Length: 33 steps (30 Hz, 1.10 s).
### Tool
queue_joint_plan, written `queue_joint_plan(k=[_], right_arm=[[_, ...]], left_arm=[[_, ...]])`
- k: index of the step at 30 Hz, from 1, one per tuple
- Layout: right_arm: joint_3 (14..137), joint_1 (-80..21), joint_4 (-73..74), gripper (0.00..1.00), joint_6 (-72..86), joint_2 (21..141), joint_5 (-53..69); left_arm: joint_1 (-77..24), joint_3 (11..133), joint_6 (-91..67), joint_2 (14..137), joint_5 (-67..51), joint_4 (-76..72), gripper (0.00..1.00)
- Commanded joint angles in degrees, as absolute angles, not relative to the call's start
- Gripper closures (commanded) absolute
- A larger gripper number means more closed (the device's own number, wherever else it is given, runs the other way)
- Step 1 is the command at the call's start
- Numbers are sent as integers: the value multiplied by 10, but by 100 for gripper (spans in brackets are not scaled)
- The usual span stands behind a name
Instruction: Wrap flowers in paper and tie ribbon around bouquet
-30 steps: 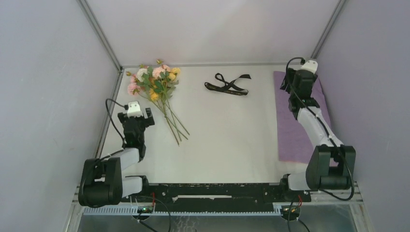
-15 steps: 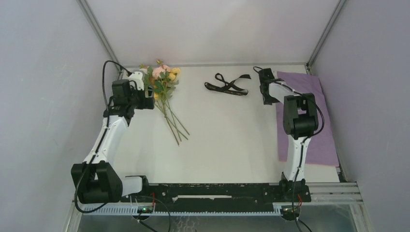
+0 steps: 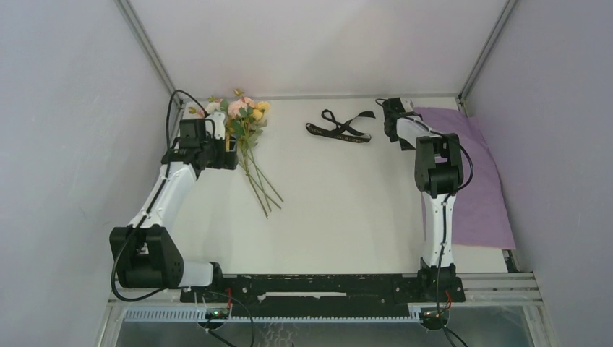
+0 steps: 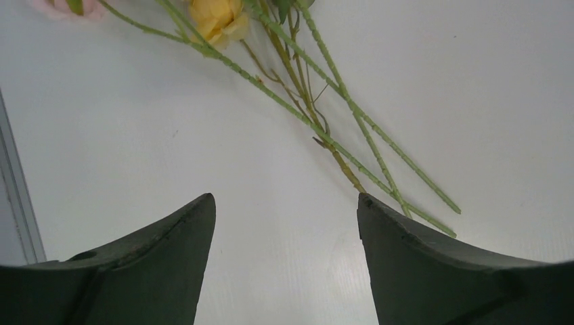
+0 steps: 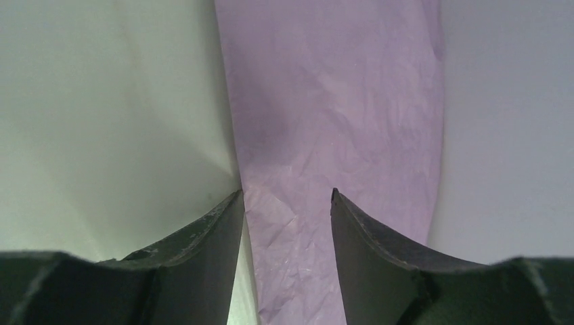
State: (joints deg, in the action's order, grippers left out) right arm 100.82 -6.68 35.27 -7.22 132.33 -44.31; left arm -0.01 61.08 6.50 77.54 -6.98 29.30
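Note:
The flowers [image 3: 242,119] lie at the far left of the table, blooms toward the back and thin green stems [image 4: 325,128] fanning toward the middle. My left gripper [image 3: 231,150] [image 4: 285,196] is open just left of the stems, with only bare table between its fingers. The purple paper [image 3: 473,181] [image 5: 338,101] lies flat along the right wall. My right gripper [image 3: 391,117] [image 5: 285,191] is at the paper's far left corner. Its jaws are open and straddle the paper's left edge. The black ribbon [image 3: 340,129] lies looped at the back middle, untouched.
Grey enclosure walls [image 3: 79,108] stand close on the left, right and back, with metal corner posts [image 3: 148,50]. The white table [image 3: 340,210] stretches between the flowers and the paper. A metal side rail [image 4: 17,203] shows at the left wrist view's left edge.
The left arm rose a little and turned beside the flower stems. The right arm came down and turned at the paper's far left corner. Both jaws narrowed somewhat. The paper's near end shifted right.

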Motion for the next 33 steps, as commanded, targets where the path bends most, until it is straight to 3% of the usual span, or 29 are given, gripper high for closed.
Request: queue_joint_plan(k=[1, 15, 18, 20, 21, 27, 33], right_arm=[[994, -59, 322, 42, -118, 1334, -510], [918, -33, 192, 56, -196, 1295, -570], [921, -30, 201, 70, -193, 1294, -556], [920, -26, 205, 86, -190, 1292, -554], [919, -24, 208, 98, -186, 1290, -551], [918, -30, 241, 100, -142, 1249, -517], [904, -109, 285, 100, -56, 1157, -443]], left_arm=[[-23, 657, 66, 778, -64, 289, 19], [-40, 661, 72, 774, -53, 297, 20], [-40, 661, 71, 773, -54, 299, 19], [-40, 661, 71, 772, -56, 298, 19], [-40, 661, 70, 771, -57, 299, 19], [-40, 664, 74, 771, -58, 303, 20], [-40, 676, 83, 770, -57, 311, 19]])
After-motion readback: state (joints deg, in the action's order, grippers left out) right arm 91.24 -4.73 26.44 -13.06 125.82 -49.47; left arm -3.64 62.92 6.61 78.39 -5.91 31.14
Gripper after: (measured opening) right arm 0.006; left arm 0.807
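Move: The right hand is already low over the far part of the purple paper, open, its fingers straddling the left edge: that edge runs some 2 cm to its left and about 1 cm below. The paper's middle is roughly 14 cm back and 9 cm to the right. The black ribbon lies about 29 cm to the left, level with this hand, and the table's far edge some 11 cm straight ahead. From the left hand the paper's middle is about 71 cm to the right and 3 cm back. The right hand sweeps about 6 cm to the right and 2 cm back, low over the paper at nearly the same height, its fingers leaning some 15 degrees flatter towards the right, and shuts them fully to pinch the paper by its left edge near the far end. With that grip kept it then turns back, going about 3 cm up and 3 cm to the left with the fingers swinging halfway back down, while the left hand, open above the flowers, shifts about 2 cm right and waits. ##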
